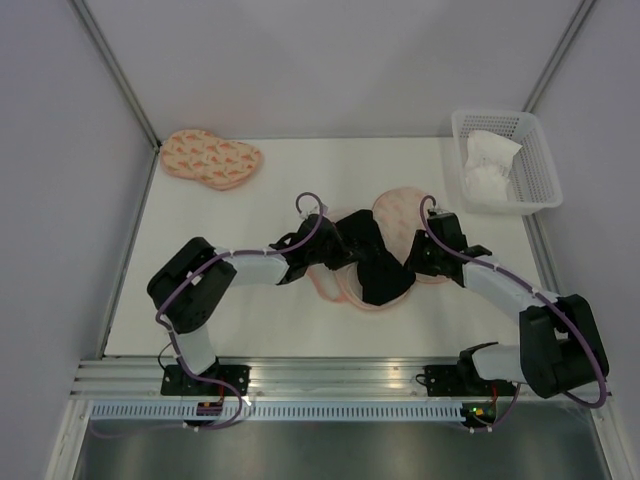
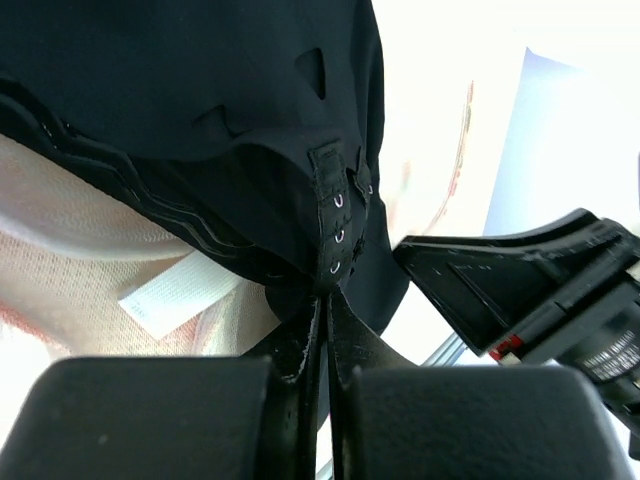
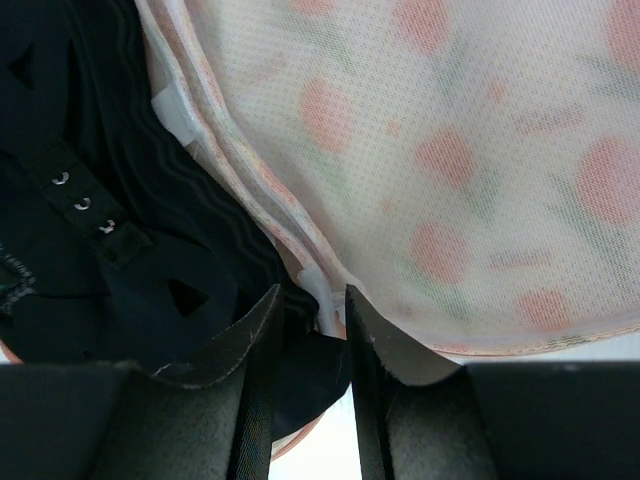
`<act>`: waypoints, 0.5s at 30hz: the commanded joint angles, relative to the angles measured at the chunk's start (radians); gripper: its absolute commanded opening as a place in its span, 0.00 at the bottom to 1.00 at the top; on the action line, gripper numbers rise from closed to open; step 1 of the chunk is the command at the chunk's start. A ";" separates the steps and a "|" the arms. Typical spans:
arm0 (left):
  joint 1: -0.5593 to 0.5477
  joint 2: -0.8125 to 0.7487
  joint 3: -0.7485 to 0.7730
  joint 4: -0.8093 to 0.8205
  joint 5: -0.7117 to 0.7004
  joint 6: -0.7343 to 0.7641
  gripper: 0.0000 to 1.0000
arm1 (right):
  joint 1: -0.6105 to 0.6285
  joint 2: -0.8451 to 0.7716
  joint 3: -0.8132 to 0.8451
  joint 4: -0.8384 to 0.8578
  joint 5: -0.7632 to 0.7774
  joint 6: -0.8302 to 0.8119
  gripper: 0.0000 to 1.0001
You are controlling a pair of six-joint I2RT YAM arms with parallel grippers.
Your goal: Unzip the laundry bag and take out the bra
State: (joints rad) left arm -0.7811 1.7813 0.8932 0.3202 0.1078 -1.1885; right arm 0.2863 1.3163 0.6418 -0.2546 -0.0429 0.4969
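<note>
The laundry bag lies open in the middle of the table, its peach printed mesh lobe filling the right wrist view. The black bra lies across its open lobes. My left gripper is shut on the bra's hook-and-eye strap end, and the bra hangs over the pale mesh. My right gripper has its part-open fingers at the black bra's edge, beside the bag's pale rim.
A second, closed leaf-print pouch lies at the far left back. A white lattice basket holding white cloth stands at the back right. The right arm's gripper body is close beside my left gripper.
</note>
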 commanded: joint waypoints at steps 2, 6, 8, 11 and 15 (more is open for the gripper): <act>0.003 0.026 0.049 0.059 0.023 0.003 0.02 | 0.002 -0.054 -0.004 0.006 -0.015 0.014 0.37; 0.008 0.007 0.046 0.069 0.033 0.007 0.02 | 0.002 -0.141 0.002 -0.024 0.014 0.029 0.55; 0.011 -0.022 0.046 0.082 0.049 0.018 0.02 | 0.002 -0.182 0.012 -0.058 0.032 0.034 0.68; 0.013 -0.065 0.064 0.068 0.069 0.041 0.02 | 0.002 -0.273 0.041 -0.112 0.083 0.046 0.74; 0.013 -0.094 0.133 0.060 0.116 0.073 0.02 | 0.002 -0.368 0.071 -0.185 0.147 0.090 0.77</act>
State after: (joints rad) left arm -0.7700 1.7584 0.9360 0.3286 0.1661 -1.1725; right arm 0.2863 1.0134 0.6636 -0.3706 0.0292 0.5430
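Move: Pinched in the left hand's shut fingers is already the hook band of the bra, whose middle lies about 6 cm to that hand's right and some 3 cm below. Beneath it spreads the laundry bag: its open flap is centred about 9 cm ahead and 14 cm right, its pink cord loop 6 cm back and 7 cm left. From the right hand, part open just above the bra's end, the bra's middle is about 7 cm left and 1 cm ahead; the flap is 10 cm straight ahead. Spreading its part-open fingers wide, the right hand rises about 7.5 cm, ever faster, away from the bra's end and the bag's edge, its fingers tipping outward some 10 degrees. The left hand keeps its pinch on the hook band, all but still at first, then lifts about 3 cm with a slight drift to the right. ##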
